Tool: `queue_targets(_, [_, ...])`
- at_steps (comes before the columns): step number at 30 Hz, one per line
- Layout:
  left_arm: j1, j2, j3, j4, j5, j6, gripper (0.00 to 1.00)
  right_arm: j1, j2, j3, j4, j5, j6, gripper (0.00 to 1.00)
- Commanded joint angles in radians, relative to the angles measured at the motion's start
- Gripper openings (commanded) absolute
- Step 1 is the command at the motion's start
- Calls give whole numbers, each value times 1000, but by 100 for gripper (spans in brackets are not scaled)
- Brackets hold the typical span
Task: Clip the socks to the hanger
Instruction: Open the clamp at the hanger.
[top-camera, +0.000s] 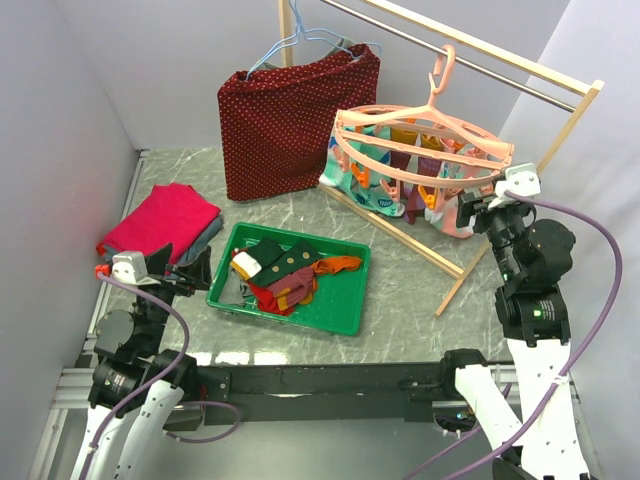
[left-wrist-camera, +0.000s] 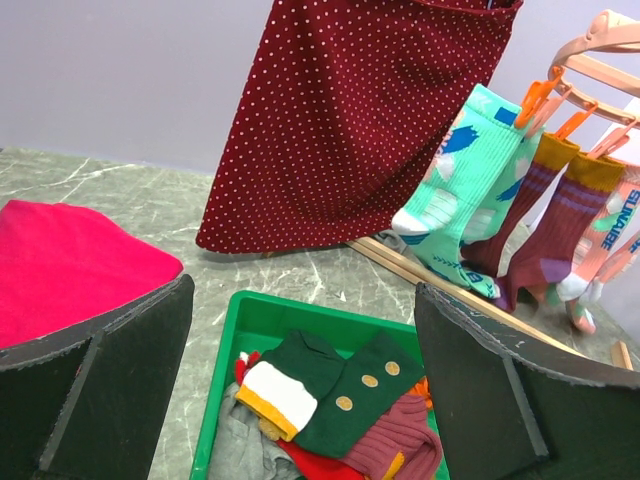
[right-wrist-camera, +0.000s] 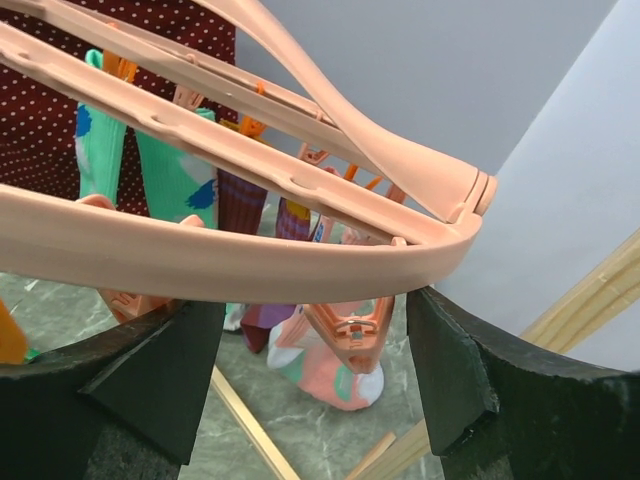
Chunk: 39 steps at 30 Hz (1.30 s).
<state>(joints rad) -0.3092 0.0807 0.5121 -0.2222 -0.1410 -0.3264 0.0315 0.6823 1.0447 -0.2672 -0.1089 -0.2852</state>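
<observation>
Loose socks (top-camera: 285, 272) lie heaped in a green tray (top-camera: 345, 310). In the left wrist view the top one is dark green with yellow dots (left-wrist-camera: 352, 392), over grey, red and ribbed maroon ones. My left gripper (top-camera: 185, 263) hovers just left of the tray, open (left-wrist-camera: 302, 300) and empty. The salmon-pink hanger (top-camera: 425, 135) hangs by its hook from the rod, with several socks (top-camera: 400, 195) clipped under it. My right gripper (top-camera: 472, 212) is at the hanger's right end, open (right-wrist-camera: 315, 320). One hanging peg (right-wrist-camera: 355, 335) dangles between its fingers, touching neither; the ring (right-wrist-camera: 250, 265) crosses just above.
A dark-red dotted cloth (top-camera: 295, 120) hangs on a light-blue wire hanger (top-camera: 300, 42) at the back. A folded pink-red stack (top-camera: 160, 220) lies left of the tray. The wooden rack's floor bars (top-camera: 400, 235) and leaning post (top-camera: 520, 200) run under and beside the hanger. Walls close in on both sides.
</observation>
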Motion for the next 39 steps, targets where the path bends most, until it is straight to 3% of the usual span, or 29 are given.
queue_targets(1, [-2, -4, 2, 30, 15, 16, 96, -8, 10, 31, 28, -54, 1, 76])
queue_targets(6, [-2, -6, 0, 30, 17, 16, 96, -12, 10, 28, 20, -83, -11, 65])
queue_targets(10, [-4, -6, 0, 30, 17, 16, 96, -10, 0, 23, 16, -86, -20, 46])
queue_targets(13, [-5, -6, 0, 32, 26, 16, 96, -12, -3, 17, 16, -94, -16, 37])
queue_targets(21, [-7, 1, 0, 38, 66, 20, 96, -10, -20, 15, 14, -141, 56, 27])
queue_targets(25, [-8, 2, -9, 70, 153, 36, 96, -12, -26, 21, 8, -152, 130, 19])
queue_targets(33, [-13, 71, -6, 78, 185, 20, 96, -12, -50, -20, 25, -121, 388, 0])
queue_targets(39, [-21, 198, 25, 29, 146, -30, 96, -10, -69, -67, 57, -103, 515, 0])
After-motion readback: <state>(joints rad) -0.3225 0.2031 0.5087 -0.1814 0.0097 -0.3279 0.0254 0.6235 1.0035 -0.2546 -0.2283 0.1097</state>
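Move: The empty pink clip at the hanger's near right end sits between the right hand's open fingers, about 1 cm ahead and 1 cm right of their middle. The hanger rim runs some 3 cm above the hand and 1 cm ahead. The next pink clip is around 6 cm left and 2 cm ahead, an orange clip about 11 cm left and 2 cm ahead. From the left hand, the aimed-at clip lies roughly 60 cm right, 10 cm ahead and 10 cm higher. The right fingers close on the sides of the pink clip and squeeze it, then keep hold while the hand goes about 3.5 cm left and 2 cm back, turning slightly counter-clockwise and, late on, rolling some 20 degrees, left side up. Meanwhile the open left hand slides about 3.5 cm right with a small clockwise turn, finally dipping and edging forward towards the green tray. ##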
